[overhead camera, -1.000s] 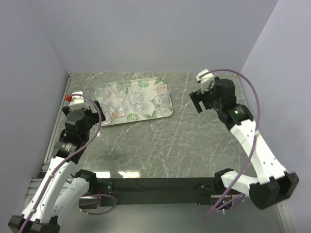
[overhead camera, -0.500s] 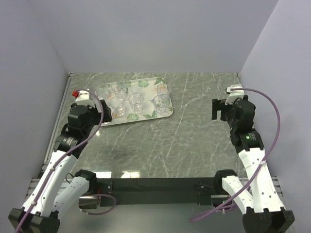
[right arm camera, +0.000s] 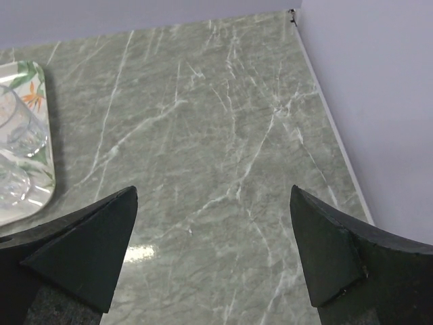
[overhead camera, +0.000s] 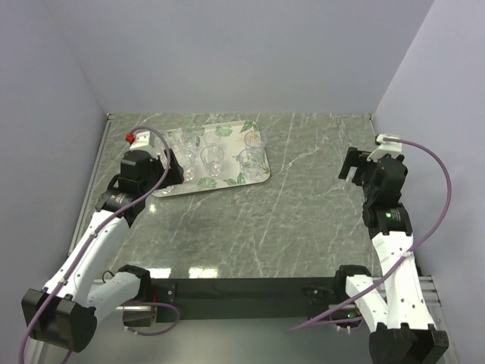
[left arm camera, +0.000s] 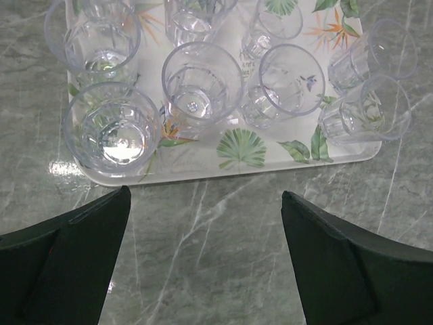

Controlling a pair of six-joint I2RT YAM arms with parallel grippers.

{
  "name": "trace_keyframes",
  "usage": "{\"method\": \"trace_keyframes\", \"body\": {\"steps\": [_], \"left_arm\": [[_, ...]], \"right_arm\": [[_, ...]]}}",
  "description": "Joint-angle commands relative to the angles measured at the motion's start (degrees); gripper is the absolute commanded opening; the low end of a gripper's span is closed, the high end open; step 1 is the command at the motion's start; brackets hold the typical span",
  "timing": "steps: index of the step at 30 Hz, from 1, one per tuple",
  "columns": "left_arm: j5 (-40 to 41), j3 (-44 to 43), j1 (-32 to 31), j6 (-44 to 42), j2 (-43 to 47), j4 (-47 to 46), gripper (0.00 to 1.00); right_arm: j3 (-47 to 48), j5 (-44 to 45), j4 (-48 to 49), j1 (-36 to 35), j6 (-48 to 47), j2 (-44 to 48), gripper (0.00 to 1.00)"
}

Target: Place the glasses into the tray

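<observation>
The white leaf-print tray (overhead camera: 256, 176) lies at the back left of the table and holds several clear glasses (overhead camera: 213, 158). In the left wrist view the tray (left arm camera: 203, 166) fills the top, with the glasses (left arm camera: 201, 82) standing upright in it. My left gripper (overhead camera: 176, 162) (left arm camera: 206, 254) is open and empty, just off the tray's near left edge. My right gripper (overhead camera: 355, 162) (right arm camera: 215, 250) is open and empty over bare table at the right; the tray's corner (right arm camera: 42, 196) shows at that view's left edge with a glass (right arm camera: 19, 139) in it.
Grey walls close the table on the left, back and right. The right wall (right arm camera: 379, 101) meets the table close to my right gripper. A black rail (overhead camera: 242, 290) runs along the near edge between the arm bases.
My left gripper has moved right and forward to the tray's left edge. My right gripper has drawn back to the right, away from the tray. The glasses have stayed in the tray.
</observation>
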State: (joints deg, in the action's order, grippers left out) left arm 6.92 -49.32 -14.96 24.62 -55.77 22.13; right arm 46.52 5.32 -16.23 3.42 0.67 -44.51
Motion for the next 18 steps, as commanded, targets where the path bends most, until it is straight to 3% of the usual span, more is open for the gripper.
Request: {"method": "trace_keyframes", "body": {"steps": [1,6,18], "left_arm": [[0.3,-1.5,0.2,-2.4,2.1,-1.7,0.99],[3.9,-0.5,0.2,-7.3,6.3,-1.6,0.99],[6.3,3.6,0.2,-8.8,18.2,-3.8,0.99]], "right_arm": [[5.1,4.1,-0.1,0.4,4.7,-2.2,1.0],[6.9,12.2,-2.0,0.4,9.2,-3.8,1.0],[4.0,18.6,-0.2,0.4,8.7,0.5,1.0]]}}
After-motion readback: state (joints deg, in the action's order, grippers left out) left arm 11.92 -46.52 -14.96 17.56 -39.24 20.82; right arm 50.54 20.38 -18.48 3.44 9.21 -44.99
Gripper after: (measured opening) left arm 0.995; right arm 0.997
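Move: Ahead of both empty hands lies the filled tray: its middle is about 20 cm forward, 10 cm right and 20 cm below the left hand. The near-left corner glass stands some 10 cm ahead and 6 cm left of that hand, the next glass in the near row about 15 cm ahead and 2 cm right. From the right hand the tray's middle is roughly 20 cm ahead, 46 cm left and 25 cm below. Backing off from the filled tray, the left hand rises about 6 cm while drawing back and drifting left some 3 cm each, its fingers tipping up about 15 degrees. The right hand swings roughly 4 cm right, away from the tray, turning clockwise and then also climbing a little. Both grippers stay wide open and empty. ##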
